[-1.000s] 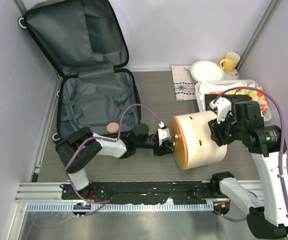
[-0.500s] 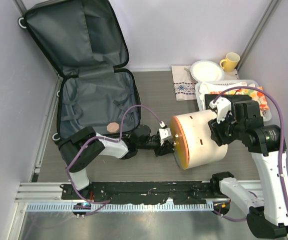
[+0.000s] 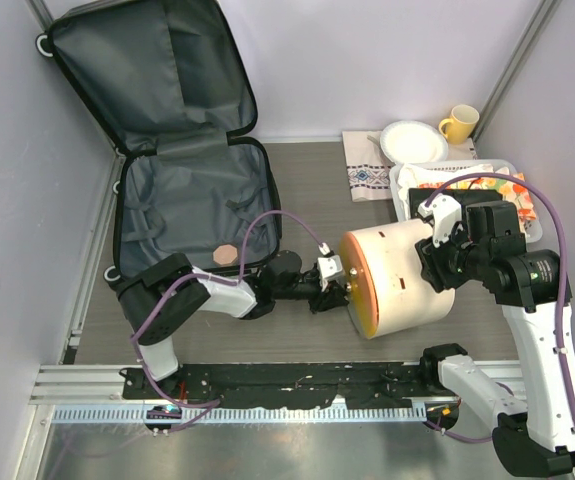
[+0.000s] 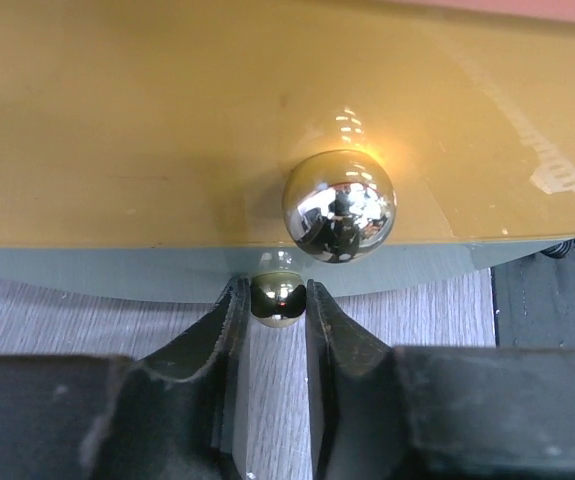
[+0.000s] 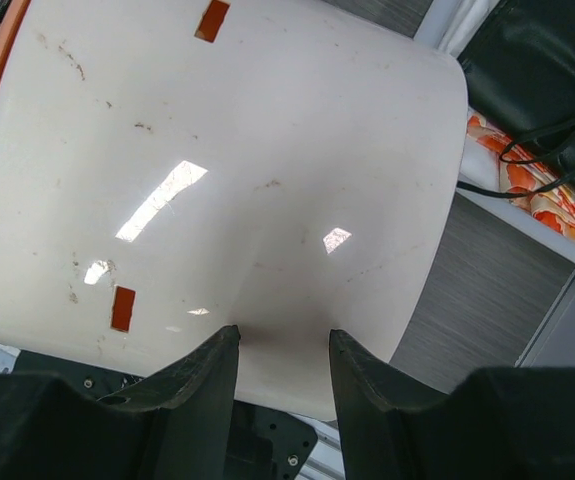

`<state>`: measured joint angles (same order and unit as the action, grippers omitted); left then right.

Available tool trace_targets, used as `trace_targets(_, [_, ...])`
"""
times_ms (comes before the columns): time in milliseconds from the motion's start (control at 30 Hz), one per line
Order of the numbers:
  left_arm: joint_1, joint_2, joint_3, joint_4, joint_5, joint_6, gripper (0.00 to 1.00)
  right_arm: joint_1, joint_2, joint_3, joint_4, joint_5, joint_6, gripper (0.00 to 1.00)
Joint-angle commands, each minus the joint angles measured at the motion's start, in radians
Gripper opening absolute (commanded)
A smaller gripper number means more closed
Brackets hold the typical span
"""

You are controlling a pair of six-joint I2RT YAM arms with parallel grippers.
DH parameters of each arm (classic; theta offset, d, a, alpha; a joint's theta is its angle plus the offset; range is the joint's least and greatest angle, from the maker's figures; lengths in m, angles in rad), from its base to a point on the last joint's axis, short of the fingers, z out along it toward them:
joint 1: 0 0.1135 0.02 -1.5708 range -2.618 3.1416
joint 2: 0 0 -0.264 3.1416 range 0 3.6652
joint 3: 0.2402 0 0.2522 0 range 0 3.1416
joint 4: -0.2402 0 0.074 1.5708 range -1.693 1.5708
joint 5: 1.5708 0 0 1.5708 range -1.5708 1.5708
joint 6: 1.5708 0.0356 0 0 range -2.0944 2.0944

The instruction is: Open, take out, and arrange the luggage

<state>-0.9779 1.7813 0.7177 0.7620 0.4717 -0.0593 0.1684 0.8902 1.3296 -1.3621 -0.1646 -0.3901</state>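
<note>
The luggage (image 3: 192, 200) lies open at the left, its dark grey lining up and its lid (image 3: 147, 70) leaning on the back wall. A white drum (image 3: 407, 275) with an orange-yellow lid (image 3: 359, 285) lies on its side at the centre. My left gripper (image 3: 339, 280) reaches in from the left. In the left wrist view my left gripper (image 4: 278, 300) is shut on a small metal ball knob (image 4: 278, 296) at the lid's (image 4: 167, 120) edge, below a larger shiny ball (image 4: 339, 205). My right gripper (image 5: 284, 340) is open, its fingertips (image 5: 225, 345) against the drum's wall (image 5: 247, 180).
A small brown disc (image 3: 225, 254) lies in the luggage's near corner. At the back right stand a white tray (image 3: 401, 182) with a colourful cloth, a white bowl (image 3: 413, 141), a yellow mug (image 3: 459, 123) and a patterned napkin (image 3: 369, 170). A black rail (image 3: 267, 380) runs along the near edge.
The left gripper's fingers have closed onto the small knob, and the left forearm shifted slightly. The drum and the right arm have not moved.
</note>
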Motion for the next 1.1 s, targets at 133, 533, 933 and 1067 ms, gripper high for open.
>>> trace_targets(133, [-0.004, -0.048, -0.033, 0.039, -0.053, 0.022, 0.02, 0.0, 0.004, -0.017, -0.075, 0.017, -0.001, 0.47])
trace_targets(533, [0.041, -0.328, -0.267, -0.151, -0.071, 0.15, 0.0, 0.0, -0.014, -0.053, -0.072, 0.023, -0.027, 0.44])
trace_targets(933, [0.194, -0.735, -0.065, -0.722, 0.065, 0.233, 0.71, 0.0, -0.01, -0.049, -0.083, 0.025, -0.035, 0.44])
trace_targets(1067, [0.369, -0.816, 0.104, -0.993, 0.067, 0.277, 0.76, 0.0, -0.004, -0.05, -0.075, 0.023, -0.027, 0.44])
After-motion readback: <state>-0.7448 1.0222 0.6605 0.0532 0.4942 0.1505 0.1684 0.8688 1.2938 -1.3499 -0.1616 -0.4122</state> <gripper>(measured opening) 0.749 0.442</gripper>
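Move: The left fingers are already closed on the lowest drawer's ball knob, right at the hand point; the middle knob sits about 5 cm above it. The round cabinet's middle is some 12 cm to the right, 3 cm farther out and 7 cm higher. The open suitcase's middle is about 33 cm left and 18 cm ahead. From the right hand, that lowest knob lies about 16 cm left, roughly level fore-and-aft and 16 cm below; the cabinet's middle is 4 cm left, 4 cm ahead and 10 cm down. Leftward and slightly back, nearly level, the left hand draws the pinched knob about 8 cm away from the round cabinet. It then opens its fingers wide, lets go and lifts quickly some 12 cm, still going left and swinging a little forward, clear of the drawer. The right hand stays against the top of the cabinet's white shell, sinking under 1 cm. ##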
